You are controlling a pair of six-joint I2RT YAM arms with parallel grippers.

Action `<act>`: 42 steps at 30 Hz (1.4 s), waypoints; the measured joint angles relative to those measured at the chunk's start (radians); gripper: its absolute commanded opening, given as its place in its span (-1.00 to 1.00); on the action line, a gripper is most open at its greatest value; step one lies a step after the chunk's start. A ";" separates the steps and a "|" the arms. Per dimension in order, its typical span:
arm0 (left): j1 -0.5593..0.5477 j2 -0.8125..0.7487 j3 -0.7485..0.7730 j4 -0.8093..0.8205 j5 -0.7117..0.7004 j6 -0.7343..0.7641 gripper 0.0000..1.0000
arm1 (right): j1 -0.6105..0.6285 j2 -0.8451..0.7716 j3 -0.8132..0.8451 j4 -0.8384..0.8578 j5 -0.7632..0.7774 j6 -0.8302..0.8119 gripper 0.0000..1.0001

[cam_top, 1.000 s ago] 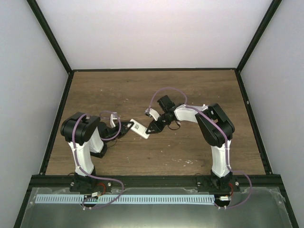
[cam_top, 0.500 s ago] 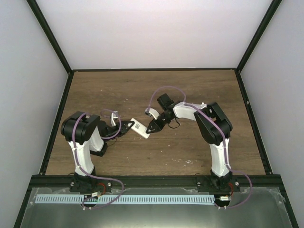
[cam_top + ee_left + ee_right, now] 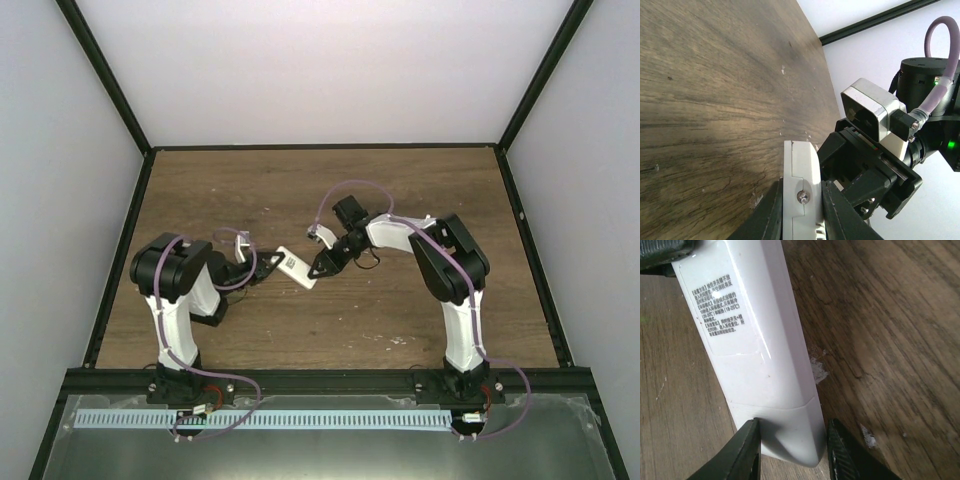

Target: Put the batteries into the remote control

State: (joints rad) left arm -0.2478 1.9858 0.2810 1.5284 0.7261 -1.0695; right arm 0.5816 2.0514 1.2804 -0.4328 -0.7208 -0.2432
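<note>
The white remote control (image 3: 293, 266) is held just above the wooden table, between the two arms. My left gripper (image 3: 266, 266) is shut on one end of it; in the left wrist view the black fingers (image 3: 832, 210) press both flat sides of the remote control (image 3: 800, 170), whose edge shows a small screw. My right gripper (image 3: 319, 268) is partly open around the opposite end. The right wrist view shows its gripper (image 3: 792, 435) bracketing the rounded tip of the remote control (image 3: 755, 340), label side up. The batteries are out of view.
The brown wooden table (image 3: 400, 190) has a few pale scuff specks (image 3: 816, 371) beside the remote. A black frame and white walls enclose it. The right arm's wrist and camera (image 3: 875, 117) sit close behind the remote in the left wrist view.
The remote has shifted slightly away from the bases, with both grippers still on its ends. The right wrist has crept a little right and farther back. Neither gripper has changed its opening.
</note>
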 measured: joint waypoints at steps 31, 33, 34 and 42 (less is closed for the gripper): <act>-0.047 0.027 0.036 -0.002 -0.010 -0.032 -1.00 | -0.014 -0.040 -0.026 0.157 0.029 0.062 -0.07; -0.064 0.028 0.037 -0.005 0.022 -0.038 -1.00 | -0.014 -0.063 -0.026 0.172 0.047 0.065 -0.05; -0.076 0.028 0.037 -0.004 0.051 -0.044 -1.00 | -0.015 -0.077 -0.026 0.182 0.057 0.070 -0.04; -0.113 0.025 0.048 -0.004 0.174 -0.090 -1.00 | -0.093 -0.220 -0.029 0.192 0.104 0.077 -0.01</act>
State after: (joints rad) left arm -0.3603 2.0106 0.3290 1.5246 0.9001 -1.1599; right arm 0.4889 1.8313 1.2518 -0.2409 -0.6170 -0.1661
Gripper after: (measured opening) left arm 0.175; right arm 0.493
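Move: The left hand holds the remote control by its far-left end. The remote's middle lies about 4 cm to that hand's right, 2 cm back and 2 cm lower. The right fingers straddle the covered near end of the remote, whose middle is roughly 4 cm to their left, 2 cm ahead and 2 cm up. The left gripper stands about 7 cm left of the right hand, 4 cm farther out and some 3 cm higher. Easing forward a couple of centimetres while its fingers spread, the right hand comes clear of the remote's cover end, then climbs quickly, about 10 cm up and 7 cm forward in all, drifting right at the end as its fingertips swing outward. The left hand keeps its pinch, creeps forward barely 1 cm, then carries the remote right and back, turning it some 15 degrees clockwise. ##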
